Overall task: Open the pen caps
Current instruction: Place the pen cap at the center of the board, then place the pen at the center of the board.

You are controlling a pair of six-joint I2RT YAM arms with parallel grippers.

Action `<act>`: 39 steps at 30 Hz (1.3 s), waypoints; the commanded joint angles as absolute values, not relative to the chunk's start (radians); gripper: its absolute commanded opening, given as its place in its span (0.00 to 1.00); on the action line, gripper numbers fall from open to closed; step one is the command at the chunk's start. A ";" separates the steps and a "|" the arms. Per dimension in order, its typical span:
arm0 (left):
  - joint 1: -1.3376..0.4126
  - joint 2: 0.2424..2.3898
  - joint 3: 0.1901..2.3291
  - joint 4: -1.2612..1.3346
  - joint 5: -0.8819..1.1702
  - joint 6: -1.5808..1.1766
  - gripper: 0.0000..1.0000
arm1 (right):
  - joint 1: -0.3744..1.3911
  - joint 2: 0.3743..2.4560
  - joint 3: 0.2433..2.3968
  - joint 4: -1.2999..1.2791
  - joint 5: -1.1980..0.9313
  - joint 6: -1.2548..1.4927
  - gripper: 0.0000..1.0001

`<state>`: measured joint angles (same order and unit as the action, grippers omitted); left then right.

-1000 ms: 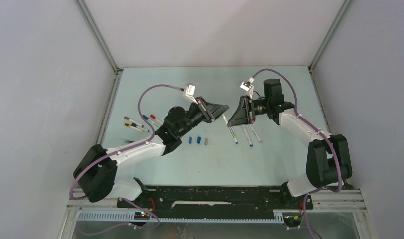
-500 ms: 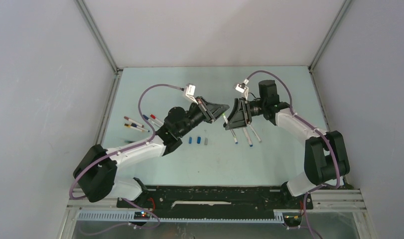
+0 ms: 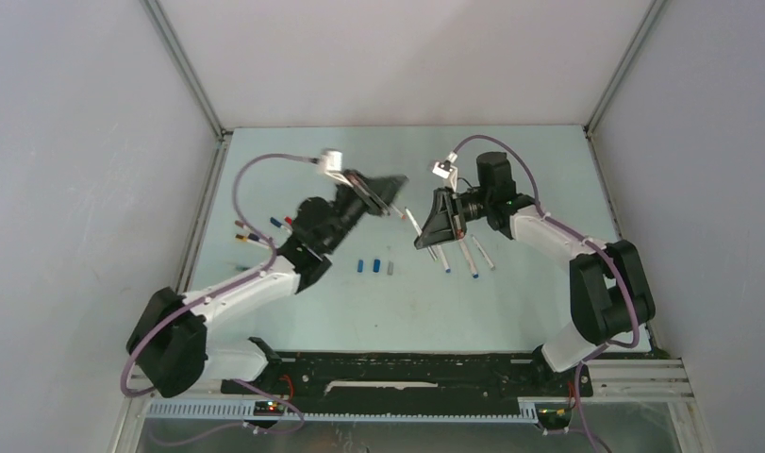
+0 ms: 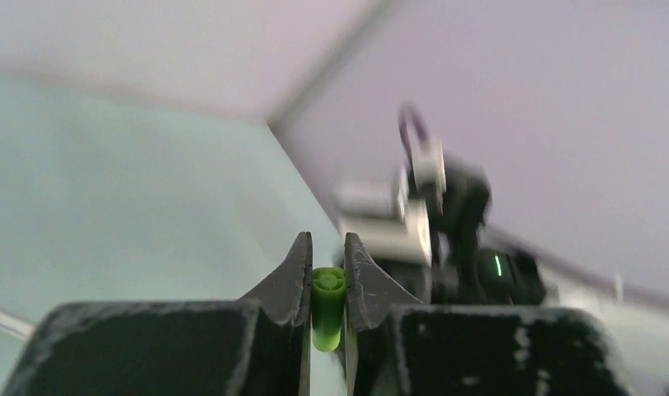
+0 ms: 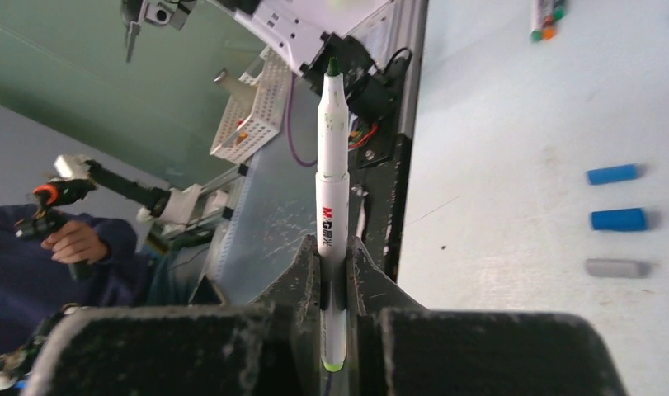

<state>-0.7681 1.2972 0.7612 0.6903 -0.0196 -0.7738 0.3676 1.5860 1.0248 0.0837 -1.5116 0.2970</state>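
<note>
My left gripper [image 4: 328, 268] is shut on a short green pen cap [image 4: 328, 307], held in the air; from above this gripper [image 3: 390, 200] hangs over the table's middle. To its right, my right gripper [image 5: 334, 257] is shut on a white pen [image 5: 332, 165] whose bare green tip points away from the jaws. Seen from above, that pen [image 3: 411, 221] sticks out of the right gripper [image 3: 422, 229] toward the left gripper, with a gap between the two. Two loose blue pen caps [image 3: 361, 267] [image 3: 376, 267] and a grey one [image 3: 390, 268] lie on the table.
Three uncapped white pens [image 3: 467, 259] lie below the right gripper. Several capped pens [image 3: 257, 236] lie near the table's left edge. Grey walls enclose the table on three sides.
The left gripper has pulled back to the left and up with the green cap, which has come off the pen. The right gripper has shifted slightly left, with the pen in its jaws.
</note>
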 commanded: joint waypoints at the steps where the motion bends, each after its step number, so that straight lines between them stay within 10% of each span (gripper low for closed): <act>1: -0.548 1.184 0.852 0.826 -0.166 -0.722 0.00 | 0.407 1.607 1.024 0.051 -1.553 0.319 0.00; 9: -0.433 1.141 0.879 0.759 -0.080 -0.792 0.00 | 0.343 1.582 1.024 -0.035 -1.453 0.214 0.00; 13: -0.433 1.089 0.802 0.591 -0.058 -0.809 0.00 | 0.267 1.570 1.132 -0.466 -1.058 -0.168 0.00; 23: -0.476 1.030 0.658 0.255 0.076 -0.782 0.00 | 0.196 1.594 1.184 -0.541 -0.396 -0.257 0.00; 39: -0.751 1.342 0.801 0.007 -0.140 -0.738 0.00 | 0.090 1.790 1.231 -0.667 -0.237 -0.299 0.02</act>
<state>-0.6983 1.2652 0.6834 0.0395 -0.0811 -0.7502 0.1184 1.7718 1.1858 -0.6304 -0.2581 -0.2756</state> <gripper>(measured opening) 0.146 0.075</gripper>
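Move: The left hand, already holding the green cap, has its free spot on the board about 30 cm below and 1 cm to its left, 1 cm back; level with that spot the grey cap lies 4 cm to the spot's left and the nearer blue cap 8 cm. For the right hand's uncapped pen the clear spot is some 12 cm ahead, 21 cm right, 23 cm down; the grey pen lies 4 cm left of that, the thick pen 9 cm. With the green cap still pinched, the left hand swings up, left and a little forward, about 14 cm leftward away from the pen, then plunges some 30 cm towards the cap row while easing back and right, its fingers tipping to point about 30 degrees below level. The right hand keeps its grip on the uncapped pen and all but waits at first, then sweeps about 20 cm right, 19 down and 13 forward to just right of the open pens, its wrist turning the fingers from pointing left to steeply down. ##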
